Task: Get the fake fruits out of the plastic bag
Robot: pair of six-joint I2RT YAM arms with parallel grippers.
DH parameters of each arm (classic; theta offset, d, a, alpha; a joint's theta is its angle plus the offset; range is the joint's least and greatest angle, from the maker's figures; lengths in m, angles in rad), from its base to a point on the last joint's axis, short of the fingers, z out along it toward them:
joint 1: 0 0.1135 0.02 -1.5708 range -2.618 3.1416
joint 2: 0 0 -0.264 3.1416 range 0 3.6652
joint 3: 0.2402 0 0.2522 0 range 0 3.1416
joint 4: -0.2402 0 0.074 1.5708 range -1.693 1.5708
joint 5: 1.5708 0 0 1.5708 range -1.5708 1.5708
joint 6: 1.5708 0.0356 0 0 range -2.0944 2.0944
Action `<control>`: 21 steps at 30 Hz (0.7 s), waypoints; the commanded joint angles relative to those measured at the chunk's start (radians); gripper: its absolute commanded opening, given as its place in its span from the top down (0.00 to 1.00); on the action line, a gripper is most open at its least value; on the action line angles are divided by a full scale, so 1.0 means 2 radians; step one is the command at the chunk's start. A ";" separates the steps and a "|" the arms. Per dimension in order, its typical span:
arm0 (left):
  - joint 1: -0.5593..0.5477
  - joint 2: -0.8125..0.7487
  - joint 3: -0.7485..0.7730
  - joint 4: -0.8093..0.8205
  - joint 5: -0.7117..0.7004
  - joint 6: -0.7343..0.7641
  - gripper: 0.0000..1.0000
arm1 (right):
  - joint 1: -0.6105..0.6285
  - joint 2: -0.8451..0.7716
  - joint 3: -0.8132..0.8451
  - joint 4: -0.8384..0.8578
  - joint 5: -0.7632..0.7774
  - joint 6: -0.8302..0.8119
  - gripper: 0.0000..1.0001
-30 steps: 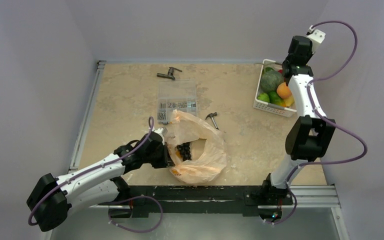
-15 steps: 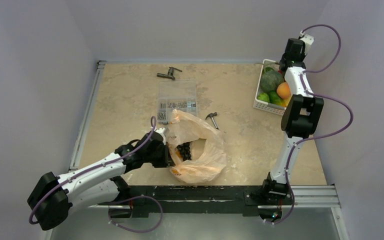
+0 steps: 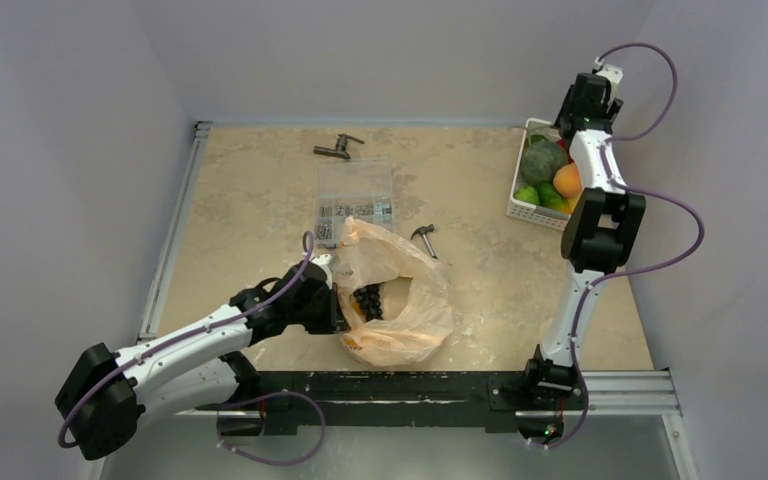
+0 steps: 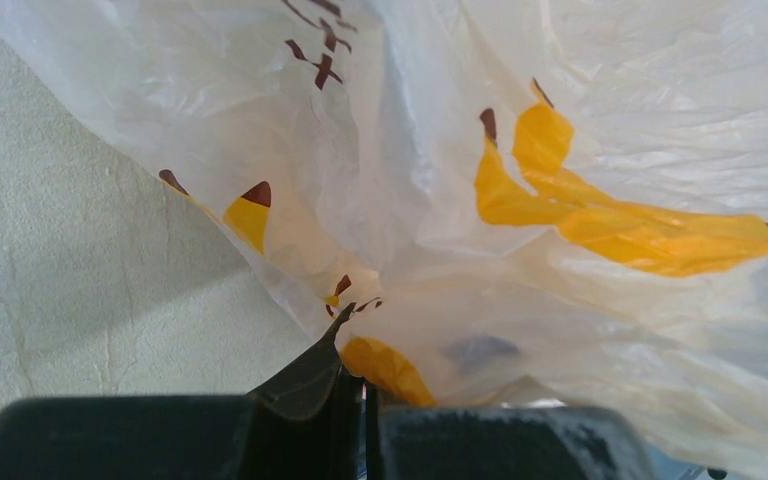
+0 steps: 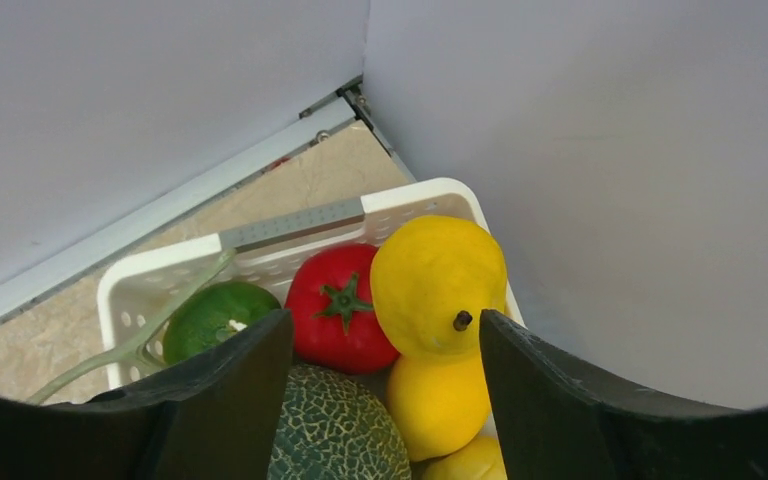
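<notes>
The peach-orange plastic bag [image 3: 400,290] lies crumpled near the table's front, with a dark bumpy cluster [image 3: 368,300] showing in its mouth. My left gripper [image 3: 340,305] is shut on the bag's left edge; in the left wrist view its jaws [image 4: 360,375] pinch the thin film [image 4: 520,170]. My right gripper [image 5: 385,320] hangs open over the white basket [image 5: 300,222] at the back right, gripping nothing. Below it lie a yellow fruit [image 5: 438,285], a red tomato [image 5: 338,305] and a green ball [image 5: 215,315]. An orange-pink peach [image 3: 567,180] sits in the basket [image 3: 520,210].
A netted dark green melon [image 5: 335,425] lies at the basket's left, toward the back. A clear parts box [image 3: 354,205] stands just behind the bag, a small hammer [image 3: 423,238] to its right, a dark tool [image 3: 337,148] at the back. Walls close in behind and right of the basket.
The right arm has folded in closer to the basket and its jaws have gone from shut to open. The left arm and the bag have stayed put.
</notes>
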 commanded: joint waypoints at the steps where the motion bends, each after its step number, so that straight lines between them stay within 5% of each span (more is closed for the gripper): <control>1: -0.002 -0.007 0.021 0.003 -0.006 0.009 1.00 | 0.000 -0.030 0.053 -0.040 -0.013 0.013 0.30; 9: -0.002 -0.013 0.020 -0.002 -0.009 0.006 1.00 | 0.025 -0.142 0.018 -0.092 -0.002 0.062 0.12; 21: -0.002 -0.012 0.014 -0.006 -0.021 0.007 1.00 | 0.212 -0.434 -0.375 -0.021 -0.118 0.123 0.15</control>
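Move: The black grapes in the open bag lie far off from my right hand, some 42 cm back and 54 cm to its left, about 15 cm lower; the hammer, near my way, is roughly 27 cm back and 39 cm left. Just let go, the stemmed yellow fruit is some 10 cm below this hand, 2 cm back, with the melon 5 cm back and 11 cm left. From my left hand the grapes are about 5 cm ahead and 7 cm right, slightly lower. Having already released the yellow fruit, I lift my right hand up out over the basket, then sweep it fast to the left and back towards the bag, some 22 cm left, 15 cm back and 13 cm higher by the end. My fingers spread wider and the wrist swings about 30 degrees, mainly counter-clockwise, fingertips rising a little. My left hand keeps its pinch on the bag's rim. ##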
